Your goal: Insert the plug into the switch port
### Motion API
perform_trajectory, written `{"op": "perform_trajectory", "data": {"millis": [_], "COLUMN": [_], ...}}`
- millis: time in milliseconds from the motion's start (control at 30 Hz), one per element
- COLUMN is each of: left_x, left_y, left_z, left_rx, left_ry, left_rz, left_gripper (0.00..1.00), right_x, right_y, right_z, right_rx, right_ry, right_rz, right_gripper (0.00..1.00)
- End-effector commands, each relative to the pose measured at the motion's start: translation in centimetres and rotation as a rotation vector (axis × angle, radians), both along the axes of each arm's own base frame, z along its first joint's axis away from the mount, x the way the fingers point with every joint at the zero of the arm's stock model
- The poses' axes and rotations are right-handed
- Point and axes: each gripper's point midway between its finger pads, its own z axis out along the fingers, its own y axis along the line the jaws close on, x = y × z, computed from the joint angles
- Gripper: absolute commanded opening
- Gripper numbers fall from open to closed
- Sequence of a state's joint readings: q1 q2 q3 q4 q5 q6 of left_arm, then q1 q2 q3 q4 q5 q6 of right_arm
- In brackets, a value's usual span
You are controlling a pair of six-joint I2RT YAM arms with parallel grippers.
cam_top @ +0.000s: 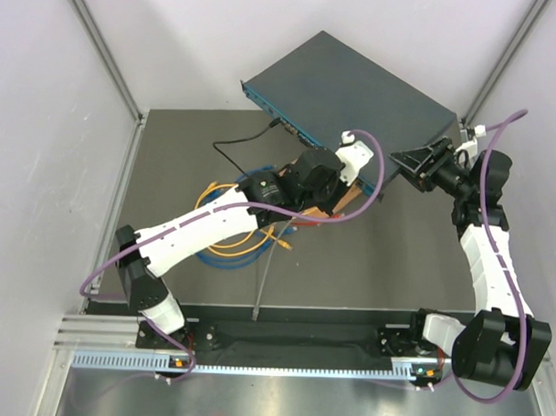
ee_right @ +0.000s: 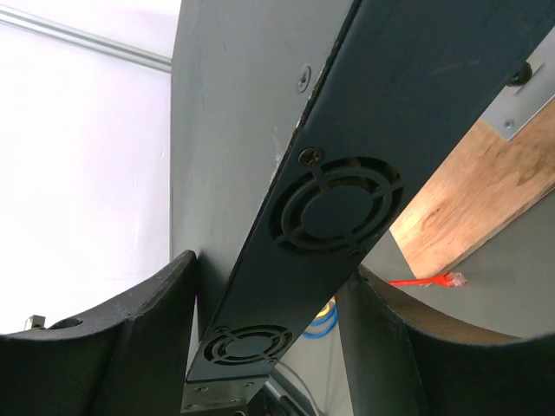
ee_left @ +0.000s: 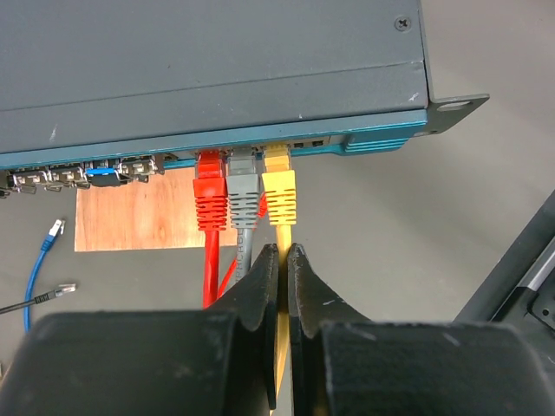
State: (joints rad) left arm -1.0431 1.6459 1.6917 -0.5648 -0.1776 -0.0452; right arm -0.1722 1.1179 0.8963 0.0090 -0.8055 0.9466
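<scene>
The switch is a dark teal-grey box with its row of ports facing my left wrist camera. The yellow plug has its front end in a port, to the right of a grey plug and a red plug. My left gripper is shut on the yellow cable just behind that plug. Seen from above, the left gripper is at the switch's front face. My right gripper clamps the switch's fan-vented right end, one finger on each broad face.
A brown wooden board lies under the switch's front. Loose blue and black plugs lie on the mat to the left. A blue plug sits in a port further left. Yellow and blue cable coils lie under the left arm.
</scene>
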Motion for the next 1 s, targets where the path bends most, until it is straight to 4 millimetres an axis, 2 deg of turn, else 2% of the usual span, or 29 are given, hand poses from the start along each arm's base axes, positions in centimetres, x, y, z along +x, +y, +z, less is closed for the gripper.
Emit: {"op": "perform_trajectory", "data": {"millis": [0, 133, 233, 267, 333, 400, 433, 467, 500, 533, 567, 600, 633, 667, 700, 733, 800, 833, 867, 900, 933, 967], "left_x": [2.0, 2.6, 1.6, 1.1, 0.1, -1.9, -2.4, -3.4, -3.8, -3.8, -4.2, -5.1, -4.2, -4.6, -5.3, -4.8, -4.7, -3.5, -3.6, -3.2, -1.7, -1.4], "left_y": [-3.0, -3.5, -3.6, -3.3, -2.8, -1.8, -1.3, -0.3, 0.2, 1.2, 2.3, 2.8, 4.4, 5.7, 6.4, 8.5, 10.3, 12.0, 13.4, 14.6, 16.8, 18.3], "left_z": [5.0, 6.7, 6.7, 6.9, 6.4, 5.4, 4.3, 4.8, 4.6, 3.6, 4.4, 4.4, 3.9, 4.9, 5.2, 5.8, 6.5, 6.2, 6.9, 6.6, 5.4, 5.1], "left_rx": [-0.178, -0.204, -0.195, -0.193, -0.169, -0.142, -0.107, -0.116, -0.117, -0.097, -0.113, -0.126, -0.129, -0.164, -0.194, -0.217, -0.264, -0.271, -0.294, -0.303, -0.3, -0.308], "left_ry": [-0.101, -0.126, -0.104, -0.097, -0.081, -0.026, -0.014, 0.0, 0.012, 0.032, 0.023, 0.056, 0.083, 0.083, 0.114, 0.105, 0.113, 0.117, 0.102, 0.13, 0.153, 0.159], "left_rz": [0.013, 0.002, -0.05, -0.066, -0.111, -0.173, -0.205, -0.23, -0.244, -0.255, -0.262, -0.313, -0.29, -0.292, -0.328, -0.289, -0.248, -0.183, -0.145, -0.094, -0.002, 0.051], "left_gripper": [0.0, 0.0, 0.0, 0.03, 0.18, 0.34, 0.44, 0.5, 0.56, 0.64, 0.67, 0.68, 0.69, 0.72, 0.73, 0.73, 0.75, 0.75, 0.75, 0.75, 0.74, 0.73], "right_x": [-0.3, -0.4, -0.2, 0.0, 0.2, 0.5, 0.7, 0.9, 1.0, 1.2, 1.4, 1.5, 1.6, 1.7, 1.8, 1.6, 1.6, 1.6, 1.6, 1.6, 1.5, 1.5], "right_y": [1.3, 1.5, 1.3, 1.2, 1.0, 0.8, 0.7, 0.6, 0.5, 0.3, 0.2, 0.1, 0.0, -0.1, 0.0, 0.0, 0.0, 0.0, -0.1, -0.2, -0.2, -0.3], "right_z": [0.8, 0.6, 0.6, 0.8, 0.7, 1.2, 1.3, 1.5, 1.7, 1.7, 1.9, 2.0, 2.0, 2.3, 2.4, 2.2, 2.2, 2.2, 2.1, 2.2, 2.1, 2.2], "right_rx": [-0.058, -0.059, -0.072, -0.076, -0.091, -0.099, -0.101, -0.103, -0.103, -0.105, -0.107, -0.106, -0.111, -0.115, -0.117, -0.119, -0.124, -0.13, -0.133, -0.14, -0.143, -0.149], "right_ry": [-0.108, -0.106, -0.101, -0.104, -0.095, -0.102, -0.104, -0.108, -0.11, -0.108, -0.113, -0.114, -0.116, -0.125, -0.129, -0.116, -0.112, -0.115, -0.108, -0.112, -0.112, -0.113], "right_rz": [0.046, 0.055, 0.049, 0.045, 0.043, 0.036, 0.03, 0.029, 0.027, 0.022, 0.021, 0.021, 0.017, 0.018, 0.019, 0.024, 0.03, 0.033, 0.031, 0.03, 0.031, 0.026], "right_gripper": [0.0, 0.0, 0.0, 0.0, 0.0, 0.0, 0.0, 0.0, 0.0, 0.0, 0.0, 0.0, 0.0, 0.0, 0.0, 0.08, 0.2, 0.33, 0.4, 0.45, 0.57, 0.63]}}
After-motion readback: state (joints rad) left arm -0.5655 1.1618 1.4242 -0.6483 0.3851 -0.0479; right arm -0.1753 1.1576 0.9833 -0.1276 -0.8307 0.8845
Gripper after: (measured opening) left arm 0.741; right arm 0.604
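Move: The port I am working at already holds the yellow plug, about 3 cm ahead of and 3 cm to the right of my left hand, a touch lower; that hand is still shut on the cable behind the boot. The grey plug sits some 4 cm ahead and 2 cm right, the red one 5 cm ahead with no sideways offset, and the switch's front corner 8 cm to the right. From my right hand the port lies about 10 cm left and 4 cm back. I keep my left fingers pinched on the yellow cable a moment longer, then open them wide and let go. I draw back about 3 cm from the port and sweep left, rising, to end some 16 cm left and 6 cm up, rolling about 15 degrees left side down. My right hand stays put, clamping the switch's side edge. ##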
